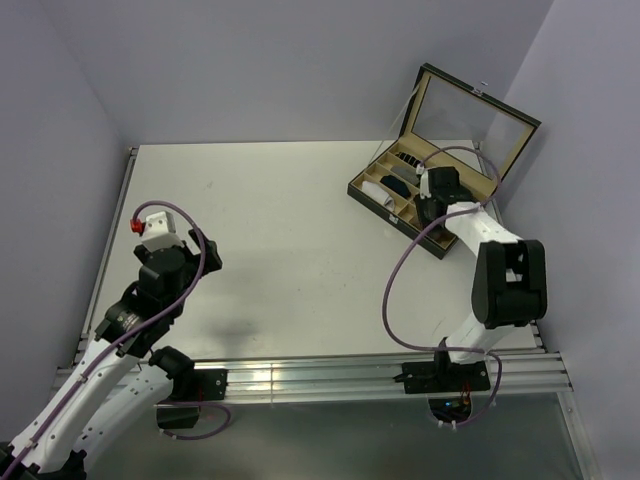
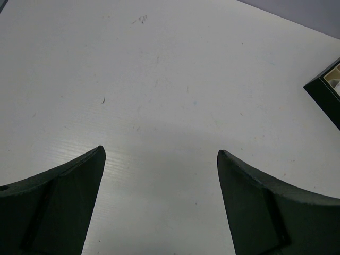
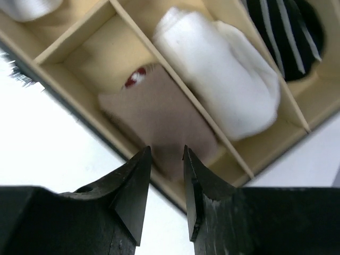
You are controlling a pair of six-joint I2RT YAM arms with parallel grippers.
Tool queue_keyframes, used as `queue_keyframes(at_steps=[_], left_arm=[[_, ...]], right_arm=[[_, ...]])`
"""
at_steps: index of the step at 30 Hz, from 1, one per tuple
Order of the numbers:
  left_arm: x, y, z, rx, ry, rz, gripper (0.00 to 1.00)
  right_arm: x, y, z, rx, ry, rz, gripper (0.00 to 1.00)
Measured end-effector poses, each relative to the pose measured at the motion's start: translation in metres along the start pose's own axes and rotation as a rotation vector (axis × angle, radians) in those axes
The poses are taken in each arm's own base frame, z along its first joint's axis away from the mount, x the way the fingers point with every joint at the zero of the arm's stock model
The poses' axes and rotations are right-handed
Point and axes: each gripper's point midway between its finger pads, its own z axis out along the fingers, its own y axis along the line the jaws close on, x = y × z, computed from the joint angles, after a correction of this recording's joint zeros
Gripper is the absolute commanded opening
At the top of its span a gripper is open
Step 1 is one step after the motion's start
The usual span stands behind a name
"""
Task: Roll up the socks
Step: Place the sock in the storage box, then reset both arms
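Note:
The tan-brown sock, with a bit of red and white at its cuff, lies flat in a compartment of the open box. A white sock sits bunched in the compartment beside it. My right gripper hovers over the box's front edge, just above the tan sock's near end. Its jaws stand a narrow gap apart with nothing clamped between them. In the top view the right gripper is above the box. My left gripper hangs wide open over bare table, far from the box.
The box's lid stands open at the back right. A black roll with white stripes fills another compartment, and a white bundle lies in a further one. A corner of the box shows in the left wrist view.

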Motion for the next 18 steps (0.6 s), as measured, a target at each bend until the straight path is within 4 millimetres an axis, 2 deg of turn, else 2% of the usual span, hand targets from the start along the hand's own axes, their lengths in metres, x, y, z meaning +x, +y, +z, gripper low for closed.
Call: queue_keyframes(at_steps=[2, 4, 6, 8, 10, 12, 14, 16, 18], left_arm=[[-0.001, 0.000, -0.001, 0.001, -0.004, -0.003, 0.91], [-0.003, 0.001, -0.002, 0.002, -0.013, -0.008, 0.92], [-0.005, 0.001, -0.004, 0.004, -0.022, -0.014, 0.92], [-0.008, 0.003, -0.005, 0.002, -0.032, -0.020, 0.93], [-0.009, 0.005, -0.007, -0.007, -0.034, -0.021, 0.94], [-0.015, 0.007, -0.011, -0.018, -0.037, -0.021, 0.94], [-0.028, 0.007, -0.017, -0.026, -0.056, -0.030, 0.95], [-0.046, 0.006, -0.025, -0.024, -0.085, -0.047, 0.95], [-0.066, 0.005, -0.034, -0.019, -0.123, -0.073, 0.96]], right_arm=[[-0.006, -0.003, -0.017, 0.011, -0.025, 0.030, 0.39], [-0.017, -0.011, -0.045, 0.044, -0.076, 0.075, 0.39], [-0.040, -0.027, -0.086, 0.109, -0.177, 0.150, 0.41], [-0.063, -0.045, -0.134, 0.176, -0.300, 0.247, 0.43], [-0.084, -0.063, -0.195, 0.229, -0.458, 0.353, 0.47], [-0.094, -0.076, -0.254, 0.259, -0.607, 0.444, 0.53], [-0.091, -0.088, -0.313, 0.281, -0.746, 0.537, 0.61], [-0.079, -0.095, -0.356, 0.295, -0.849, 0.609, 0.71], [-0.063, -0.098, -0.384, 0.299, -0.917, 0.652, 0.74]])
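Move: The right hand, fingers part-open, is just above the rolled brown sock in the box's near right slot: the sock's middle is about 2 cm ahead, straight in line sideways and some 2 cm below. At about sock level, the second white sock is 6 cm ahead and 4 cm right, the striped black sock 8 cm ahead and 7 cm right, and the navy sock 12 cm ahead and 9 cm left. From the left hand, the brown sock is roughly 15 cm ahead, 55 cm right and 18 cm lower. Clearing the brown sock, the right hand shoots up about 37 cm, then also draws back some 15 cm and slightly right, away from the box. Its wrist tips up from steeply down to nearly level while swinging clockwise, and the fingers spread wider late in the climb. The left hand, empty and wide open, lifts about 7 cm, mostly late, easing a little left. ##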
